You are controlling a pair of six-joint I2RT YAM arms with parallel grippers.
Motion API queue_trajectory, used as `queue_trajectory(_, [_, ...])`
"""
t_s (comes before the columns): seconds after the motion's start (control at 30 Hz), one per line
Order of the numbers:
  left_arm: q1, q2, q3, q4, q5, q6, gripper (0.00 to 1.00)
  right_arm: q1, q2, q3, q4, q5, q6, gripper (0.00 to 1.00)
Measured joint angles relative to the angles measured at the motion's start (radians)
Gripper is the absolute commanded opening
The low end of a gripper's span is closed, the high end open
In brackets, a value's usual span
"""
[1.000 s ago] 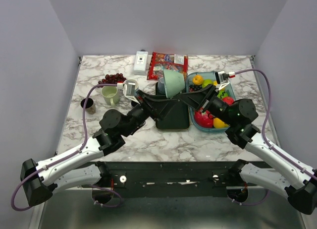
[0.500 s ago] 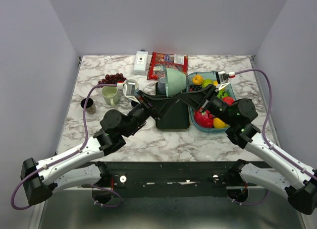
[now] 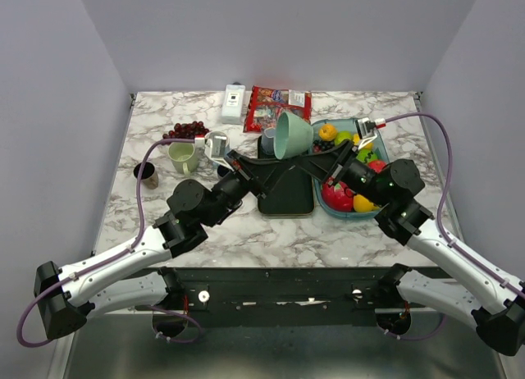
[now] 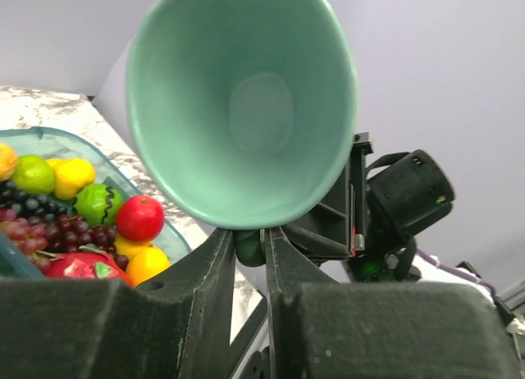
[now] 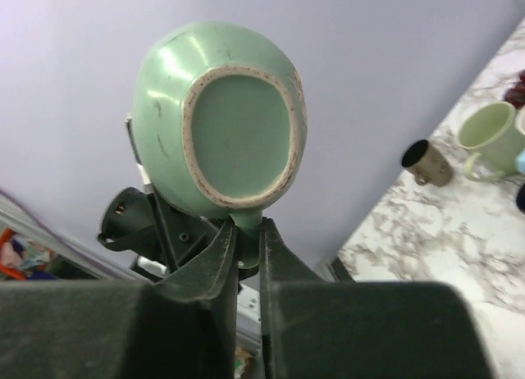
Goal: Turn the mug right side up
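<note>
A pale green mug point(image 3: 293, 135) hangs in the air above the black tray point(image 3: 287, 197), lying on its side. The left wrist view looks straight into the mug's hollow point(image 4: 246, 108). The right wrist view faces the mug's unglazed base point(image 5: 238, 133). My left gripper point(image 3: 277, 161) comes in from the left, and its jaws point(image 4: 250, 241) press on the handle under the rim. My right gripper point(image 3: 318, 155) comes in from the right. Its jaws point(image 5: 248, 229) sit tight against the same handle near the base.
A teal fruit tray point(image 3: 343, 122) lies right of the black tray. A light green cup point(image 3: 182, 156), a small brown cup point(image 3: 148, 175) and grapes point(image 3: 189, 130) stand at the left. A snack bag point(image 3: 277, 100) and a white box point(image 3: 234, 102) lie at the back.
The left jaws have narrowed onto the mug's handle. The mug has swung slightly right, its mouth still toward the left arm. The right jaws have eased a little.
</note>
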Motion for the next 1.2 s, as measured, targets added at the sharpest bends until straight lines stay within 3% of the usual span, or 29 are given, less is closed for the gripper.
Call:
queue_trajectory(0.1, [0.0, -0.008, 0.001, -0.025, -0.023, 0.022, 0.0, 0.0, 0.0, 0.019, -0.083, 0.011, -0.03, 0.6])
queue_trajectory(0.2, [0.002, -0.032, 0.011, -0.097, -0.081, 0.059, 0.0, 0.002, -0.002, 0.022, -0.153, 0.021, -0.049, 0.74])
queue_trajectory(0.3, [0.005, -0.043, 0.037, -0.179, -0.139, 0.095, 0.0, 0.009, -0.005, 0.023, -0.211, 0.026, -0.066, 0.8])
queue_trajectory(0.47, [0.013, -0.069, 0.093, -0.348, -0.273, 0.179, 0.0, 0.011, -0.01, 0.023, -0.3, 0.061, -0.08, 0.82])
queue_trajectory(0.67, [0.027, -0.074, 0.151, -0.572, -0.541, 0.242, 0.0, 0.011, -0.02, 0.021, -0.362, 0.103, -0.08, 0.83])
queue_trajectory(0.83, [0.107, -0.066, 0.144, -0.757, -0.736, 0.227, 0.0, 0.011, -0.022, 0.005, -0.38, 0.115, -0.079, 0.83])
queue_trajectory(1.03, [0.367, -0.079, -0.005, -0.81, -0.719, 0.149, 0.0, 0.011, -0.021, -0.021, -0.403, 0.121, -0.069, 0.83])
queue_trajectory(1.2, [0.467, -0.041, -0.127, -0.797, -0.622, 0.088, 0.0, 0.011, -0.021, -0.037, -0.425, 0.126, -0.059, 0.83])
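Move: The left hand, pinching the green mug's handle, is bound for bare table about 28 cm left, 15 cm ahead and 37 cm below. From the left hand, the navy mug is 16 cm left and 15 ahead, the brown mug 39 left and 15 ahead, the light green mug 28 left and 21 ahead, all about 33 down. The grey-blue mug is some 24 cm ahead of the right hand, 5 left and 34 down. Swinging left and down, then steeply down at the end, the left hand carries the green mug by its handle about 25 cm left, 22 cm down and 10 cm forward, towards the bare table between the brown and navy mugs. Its fingers turn counter-clockwise and tip slightly downward. The right fingers open wide, let go of the handle and sink about 11 cm. ##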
